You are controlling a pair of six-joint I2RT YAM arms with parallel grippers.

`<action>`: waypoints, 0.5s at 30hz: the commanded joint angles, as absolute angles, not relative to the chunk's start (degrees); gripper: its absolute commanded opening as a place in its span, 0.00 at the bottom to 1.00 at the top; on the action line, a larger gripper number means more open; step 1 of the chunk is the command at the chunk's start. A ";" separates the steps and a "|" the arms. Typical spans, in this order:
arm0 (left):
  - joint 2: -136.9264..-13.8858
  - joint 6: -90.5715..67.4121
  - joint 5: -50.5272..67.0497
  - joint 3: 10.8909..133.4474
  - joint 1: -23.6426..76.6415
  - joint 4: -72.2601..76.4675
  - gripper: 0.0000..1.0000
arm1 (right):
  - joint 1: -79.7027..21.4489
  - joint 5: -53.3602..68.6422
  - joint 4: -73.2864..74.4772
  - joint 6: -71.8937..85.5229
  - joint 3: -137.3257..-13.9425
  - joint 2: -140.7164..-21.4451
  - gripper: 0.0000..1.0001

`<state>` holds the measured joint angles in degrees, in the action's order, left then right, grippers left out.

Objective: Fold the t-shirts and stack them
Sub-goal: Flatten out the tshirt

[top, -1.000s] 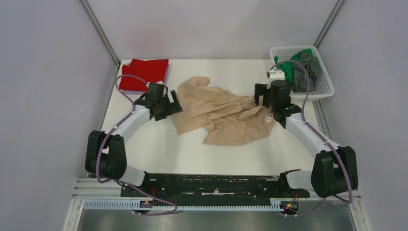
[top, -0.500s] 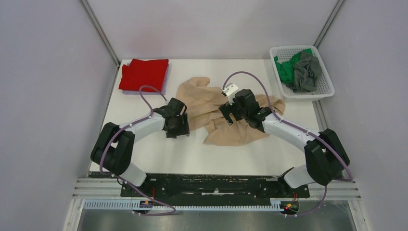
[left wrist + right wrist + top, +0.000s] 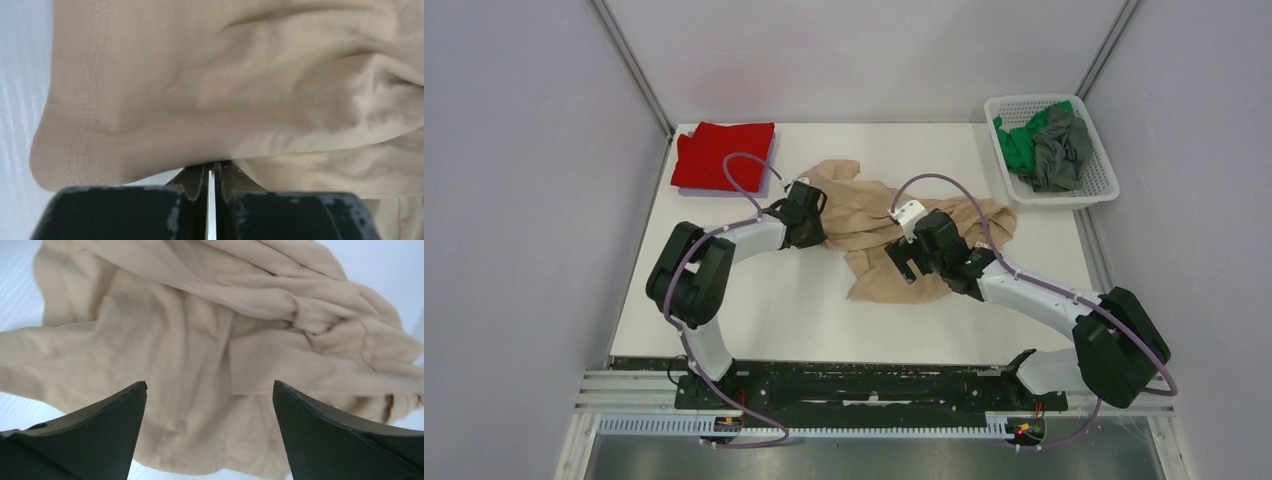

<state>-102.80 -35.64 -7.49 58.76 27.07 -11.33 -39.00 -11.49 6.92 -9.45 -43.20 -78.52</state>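
The large beige t-shirt [image 3: 864,215] lies crumpled in the middle of the table. My left gripper [image 3: 814,222] is at its left edge. In the left wrist view the gripper [image 3: 214,167] is shut, with a hemmed fold of the beige cloth [image 3: 200,75] at its tips. My right gripper [image 3: 907,262] hovers over the shirt's lower middle. In the right wrist view it [image 3: 210,385] is wide open and empty above the beige cloth [image 3: 190,340]. The red t-shirt [image 3: 722,152] lies folded at the far left corner. The green t-shirt [image 3: 1019,145] and the grey t-shirt [image 3: 1059,150] sit bunched in the basket.
A white mesh basket [image 3: 1064,200] stands at the far right edge of the table. Grey walls enclose the table on the left, back and right. Both arms' purple cables loop above the beige shirt.
My left gripper has moved from the table beside the shirt up and right, taking the shirt's lower left corner with it. My right gripper let go near the basket and moved left and nearer.
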 commanded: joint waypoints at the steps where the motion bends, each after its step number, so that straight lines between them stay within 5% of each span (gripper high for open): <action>1: -104.99 -38.41 -6.92 57.17 27.33 -11.11 0.02 | -33.31 -16.84 2.64 -0.29 -40.47 -71.22 0.98; 11: -82.47 -37.18 -11.60 53.40 27.30 -17.05 0.02 | -17.45 -14.22 -1.25 17.62 -35.04 -66.22 0.98; 15: -78.82 -37.05 -10.89 53.07 27.25 -15.31 0.02 | -16.91 -11.41 -3.71 21.60 -35.72 -71.80 0.87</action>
<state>-82.13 -35.79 -9.65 52.75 27.14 -16.12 -17.32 -14.22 0.67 14.83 -35.14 -67.33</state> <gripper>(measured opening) 0.043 0.936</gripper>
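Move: The left gripper is already shut on the near-left hem of the beige t-shirt, right at its fingertips; the red stack lies about 22 cm to its left and 21 cm farther out, about level in height. For the open right gripper, the shirt's loose flap is roughly 10 cm to the right, 7 cm ahead and 7 cm below; the bunched right end is 22 cm right and 12 cm ahead, equally low, and the white basket 36 cm right and 29 cm ahead, some 3 cm lower. Keep the left fingers pinched on the hem and, after a brief pause, raise it about 9 cm, easing back and to the left a little as you lift. Meanwhile sweep the open right gripper some 12 cm to the right and slightly forward over the shirt towards the loose flap, rising a few centimetres, turning the wrist about 40 degrees clockwise and rolling its left side up; stay clear of the cloth. ##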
